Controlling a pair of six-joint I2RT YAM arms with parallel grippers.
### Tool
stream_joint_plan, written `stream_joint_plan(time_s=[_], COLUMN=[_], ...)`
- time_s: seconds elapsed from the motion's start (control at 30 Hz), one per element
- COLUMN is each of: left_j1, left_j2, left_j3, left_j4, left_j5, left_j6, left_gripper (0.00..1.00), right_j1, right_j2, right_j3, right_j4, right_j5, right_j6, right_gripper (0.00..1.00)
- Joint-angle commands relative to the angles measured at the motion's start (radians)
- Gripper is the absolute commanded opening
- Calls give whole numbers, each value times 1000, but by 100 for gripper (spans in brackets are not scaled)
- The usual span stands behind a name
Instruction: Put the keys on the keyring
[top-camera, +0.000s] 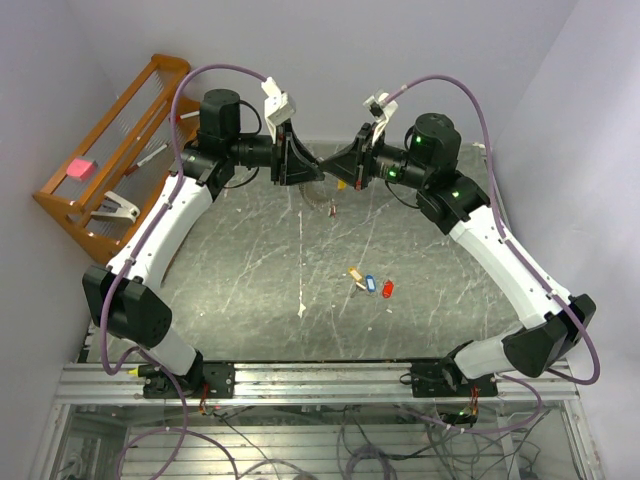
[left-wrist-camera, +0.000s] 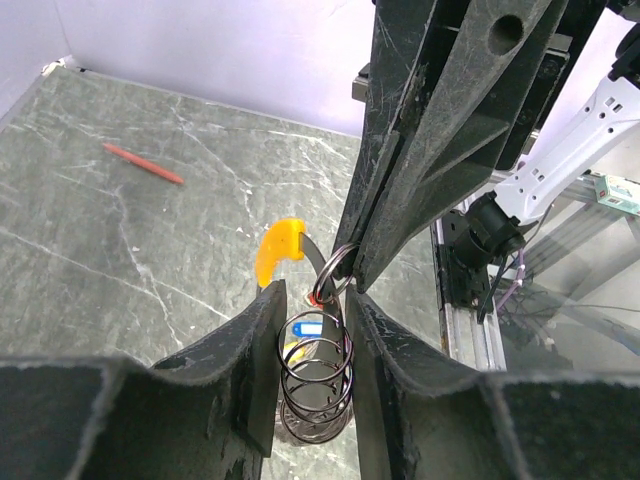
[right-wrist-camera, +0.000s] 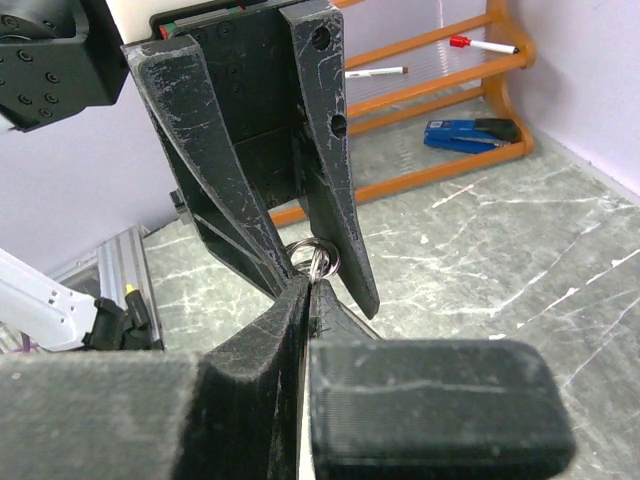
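Observation:
Both grippers meet above the far middle of the table. The keyring (left-wrist-camera: 318, 372) is a hanging coil of silvery rings with a curved yellow piece (left-wrist-camera: 278, 248). My right gripper (right-wrist-camera: 312, 285) is shut on its top ring (right-wrist-camera: 318, 258), reaching in from above in the left wrist view. My left gripper (left-wrist-camera: 315, 300) has its jaws on both sides of the coil, touching it. The keys (top-camera: 368, 284), with blue, red and yellow tags, lie loose on the table nearer the arms. A blue key (left-wrist-camera: 305, 327) shows through the rings.
A thin red pencil (left-wrist-camera: 143, 163) lies on the grey marbled table (top-camera: 250, 270). A wooden rack (top-camera: 110, 150) at the far left holds markers and a stapler (right-wrist-camera: 475, 132). Walls close the table's back and sides.

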Motion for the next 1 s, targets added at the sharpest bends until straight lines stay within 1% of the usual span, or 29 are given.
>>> stream_joint_plan(time_s=[0.0,0.23,0.33,0.4,0.47,0.5,0.6,0.63,0.7,0.77,0.8,0.87,0.9,0.97], left_j1=[5,5,5,5,5,6,7,9,11,13,15,21,24,25], left_j2=[-26,-30,-32,-31,-32,-32,-31,-32,-31,-33,-34,-36,-36,-37], left_j3=[6,11,14,20,24,25,33,38,48,54,54,53,49,39], left_j4=[18,8,2,-8,-15,-14,-36,-53,-87,-111,-117,-126,-118,-104], left_j5=[30,56,49,48,42,43,42,42,43,47,50,59,65,85], left_j6=[6,23,31,47,50,48,68,90,124,149,155,158,152,136], left_gripper=[41,38,32,18,10,7,7,7,7,7,7,7,7,7], right_j1=[1,2,1,1,1,1,1,0,-4,-10,-13,-22,-27,-36], right_j2=[-32,-47,-50,-55,-60,-62,-68,-72,-85,-101,-109,-116,-118,-117], right_j3=[-13,-42,-55,-68,-80,-85,-93,-94,-97,-100,-99,-75,-60,-35], right_j4=[53,78,83,94,102,100,86,78,61,45,36,-4,-40,-88], right_j5=[-17,-18,-18,-20,-20,-16,-8,-4,13,29,31,30,29,29], right_j6=[19,31,39,48,54,55,50,45,34,18,9,-16,-34,-54], right_gripper=[0,0,0,0,0,0,0,7,25,39,43,44,39,38])
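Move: The keyring's wire coil already sits between my left fingers, practically at the hand point, and its other stretch is pinched in my shut right fingers. From my right hand, the coil in the left grip is about 3 cm to the left and 1 cm ahead, roughly level. From my left hand, the keyring's yellow tag hangs about 5 cm right, 1 cm ahead and 4 cm lower; the loose keys lie some 13 cm right, 3 cm back and 35 cm below. I hand the keyring over: my left hand stays almost in place and squeezes slightly tighter on the coil, sagging about 1 cm late on. My right hand, still pinching, eases down and back just under 1 cm each, then opens to nearly half, lets go of the wire and draws off to the right by some 1.5 cm, rising a little, away from the left fingers. ##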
